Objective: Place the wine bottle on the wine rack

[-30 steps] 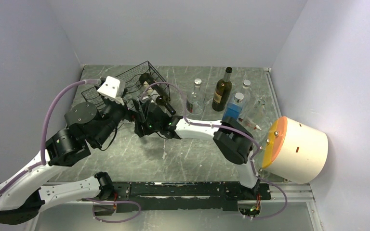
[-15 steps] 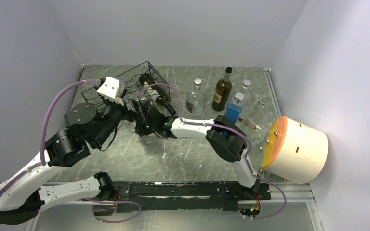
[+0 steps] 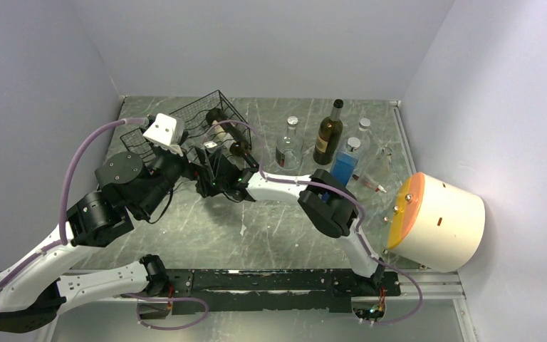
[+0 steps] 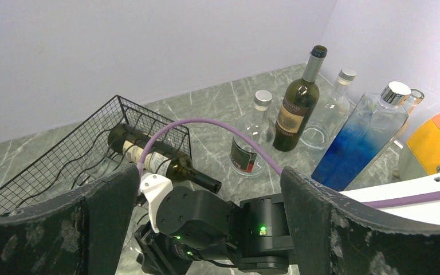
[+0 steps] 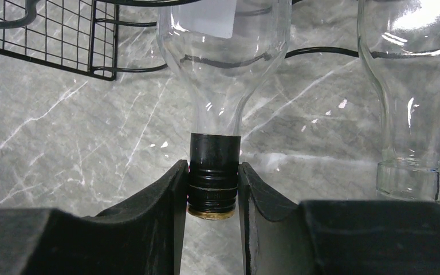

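Observation:
The black wire wine rack (image 3: 192, 122) stands at the back left. A clear-glass wine bottle (image 5: 223, 57) lies with its body in the wine rack (image 5: 46, 40) and its neck pointing out. My right gripper (image 5: 212, 172) is shut on that bottle's black screw cap, one finger on each side. A dark green labelled bottle (image 4: 160, 163) lies in the rack's right end. My left gripper (image 4: 206, 223) stands wide open just left of the right wrist, with nothing between its fingers (image 4: 46, 229).
A second clear bottle (image 5: 415, 86) lies beside the held one. Upright at the back stand a dark wine bottle (image 3: 328, 134), a small clear bottle (image 3: 288, 146), a blue bottle (image 3: 345, 160) and more clear glass. A white drum with an orange face (image 3: 438, 221) sits at the right.
My right gripper's jaws have shut on the black cap, and the right arm has shifted slightly left toward the rack. The left arm has not moved.

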You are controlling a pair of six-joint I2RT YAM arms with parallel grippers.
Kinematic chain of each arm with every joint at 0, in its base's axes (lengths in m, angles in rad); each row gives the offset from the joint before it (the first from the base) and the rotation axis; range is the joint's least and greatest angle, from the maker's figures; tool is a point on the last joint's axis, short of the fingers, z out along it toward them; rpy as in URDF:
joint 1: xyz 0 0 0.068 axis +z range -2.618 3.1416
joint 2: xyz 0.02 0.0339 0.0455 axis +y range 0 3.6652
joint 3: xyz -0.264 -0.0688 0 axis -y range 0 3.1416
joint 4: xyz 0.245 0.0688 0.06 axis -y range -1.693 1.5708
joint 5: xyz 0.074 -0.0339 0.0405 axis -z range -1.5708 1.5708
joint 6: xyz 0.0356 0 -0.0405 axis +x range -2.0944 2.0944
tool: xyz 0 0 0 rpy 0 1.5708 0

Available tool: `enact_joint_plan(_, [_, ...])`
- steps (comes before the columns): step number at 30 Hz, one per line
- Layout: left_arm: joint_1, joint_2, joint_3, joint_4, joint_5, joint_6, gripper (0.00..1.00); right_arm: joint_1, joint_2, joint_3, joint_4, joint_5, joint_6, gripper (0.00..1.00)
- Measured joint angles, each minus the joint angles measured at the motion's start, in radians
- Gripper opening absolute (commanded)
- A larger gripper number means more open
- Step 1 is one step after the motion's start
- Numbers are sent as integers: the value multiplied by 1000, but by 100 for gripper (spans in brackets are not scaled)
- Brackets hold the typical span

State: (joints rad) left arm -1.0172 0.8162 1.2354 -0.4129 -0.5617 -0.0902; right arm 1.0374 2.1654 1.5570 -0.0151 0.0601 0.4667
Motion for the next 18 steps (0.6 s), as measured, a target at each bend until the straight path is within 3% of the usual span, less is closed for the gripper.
enact_joint_plan(4, [0,0,0,0,0,0,97,1,9,30,-24,10,7,65])
enact_joint_plan(7, [0,0,0,-1,0,-3,97,2,4,26,-29,19,12,78])
enact_joint_plan(12, [0,0,0,-6,1,-11,97,1,-73,-31,-42,33,14,81])
enact_joint_plan(18, [0,-8,0,-7,9,-13,97,-10,-282,-110,-36,53,10,80])
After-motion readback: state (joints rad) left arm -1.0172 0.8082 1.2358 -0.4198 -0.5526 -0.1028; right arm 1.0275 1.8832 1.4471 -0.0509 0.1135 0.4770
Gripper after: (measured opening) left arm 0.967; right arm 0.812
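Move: My right fingers are still shut on the black neck of the clear wine bottle lying in the wine rack; its middle is about 10 cm ahead and 6 cm left, nearly level. One slot over lies an empty clear bottle, middle some 15 cm ahead and 2 cm right, and beyond it the dark bottle, about 21 cm ahead and 9 cm right. From my left hand the wine bottle is roughly 17 cm ahead, 11 cm left and 35 cm below. I let go of the black neck, spreading my right fingers wide while the hand hardly shifts, then lift it faster and faster straight up off the bottle, about 10 cm, veering some 3 cm to my right towards the end. The fingers stay open and keep pointing down over the rack's front, their tips rising only slightly. ##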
